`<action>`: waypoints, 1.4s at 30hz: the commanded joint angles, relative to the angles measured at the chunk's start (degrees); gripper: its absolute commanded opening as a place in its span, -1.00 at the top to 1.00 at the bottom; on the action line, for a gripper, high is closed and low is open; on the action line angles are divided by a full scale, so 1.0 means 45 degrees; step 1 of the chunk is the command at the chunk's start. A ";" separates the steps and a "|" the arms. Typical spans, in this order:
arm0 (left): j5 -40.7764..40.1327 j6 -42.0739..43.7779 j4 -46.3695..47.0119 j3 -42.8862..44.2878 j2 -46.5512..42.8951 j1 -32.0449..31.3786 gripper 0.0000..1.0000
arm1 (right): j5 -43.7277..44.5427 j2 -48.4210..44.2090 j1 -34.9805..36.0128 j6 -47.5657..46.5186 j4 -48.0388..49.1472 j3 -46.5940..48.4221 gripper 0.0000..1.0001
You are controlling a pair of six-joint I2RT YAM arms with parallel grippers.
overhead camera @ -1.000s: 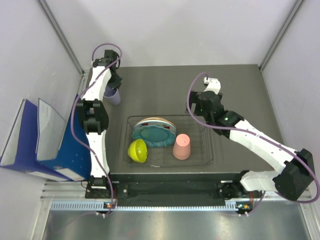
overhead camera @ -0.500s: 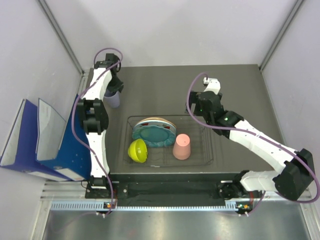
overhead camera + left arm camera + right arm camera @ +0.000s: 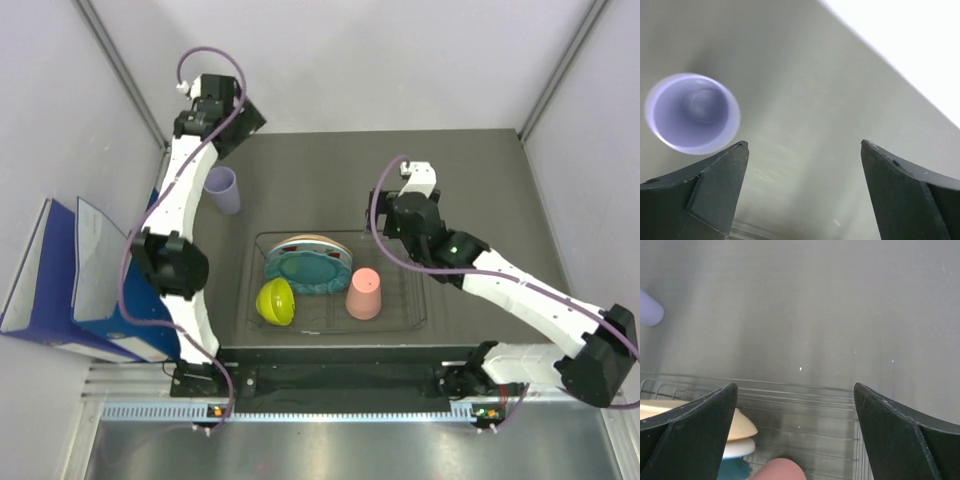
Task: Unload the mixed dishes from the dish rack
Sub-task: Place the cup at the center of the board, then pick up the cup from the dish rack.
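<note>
The lavender cup stands upright on the table at the far left, mouth up. My left gripper hangs open above and beyond it, holding nothing. The dish rack holds a teal scalloped plate, a white plate and a peach plate on edge. A yellow-green bowl and an upturned salmon-pink cup are in it too. My right gripper is open and empty over the rack's far right edge.
Blue binders lie off the table's left side. Grey enclosure walls close in the back, left and right. Bare dark tabletop stretches behind the rack.
My left gripper has opened, let go of the lavender cup and drawn up and back toward the far left corner. The cup stays standing. The right arm has shifted slightly.
</note>
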 commanded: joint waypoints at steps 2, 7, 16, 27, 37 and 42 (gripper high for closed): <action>-0.1113 0.1125 0.4023 -0.2653 -0.3637 -0.2780 -0.98 | 0.1025 -0.1398 0.1106 -0.0257 0.0573 -0.1266 -0.99; -0.2095 0.1869 0.5079 -0.5251 -0.5318 -0.5220 -0.98 | 0.0517 -0.3137 0.2454 0.0037 0.0634 -0.2929 -0.99; -0.3248 0.2397 0.7367 -0.9766 -0.8464 -0.7158 -0.98 | 0.1942 -0.3082 0.5406 0.0603 0.0145 -0.3167 -0.99; -0.3600 0.2319 0.6977 -1.1524 -0.9949 -0.7296 -0.98 | 0.2021 -0.0836 0.5700 0.1345 0.0106 -0.2912 -0.98; -0.3561 0.2319 0.7113 -1.1935 -1.0125 -0.7296 -0.98 | 0.2216 -0.1088 0.5797 0.1482 -0.0089 -0.2776 0.19; -0.3541 0.2436 0.7133 -1.1818 -1.0204 -0.7277 -0.98 | 0.3071 -0.1944 0.6498 0.1483 -0.1471 -0.1509 0.21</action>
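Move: The pink cup, base up in the rack, lies about 12 cm back from the right hand, 5 cm to its left and 12 cm below. The plates stand some 12 cm left of the cup and 7 cm farther out; the green bowl sits about 19 cm left of it and 2 cm nearer. From the left hand the pink cup is roughly 29 cm back, 27 cm right and 17 cm below, while the purple cup is 5 cm left, 1 cm back, 20 cm down. The pink cup's upturned base is pinched between the right fingers: that open hand draws back about 12 cm, drifting left and turning some 15 degrees counter-clockwise, then sinks over the cup and closes. The empty left hand swings back and right, away from the purple cup, rising, dipping and turning clockwise with its fingers still open. ##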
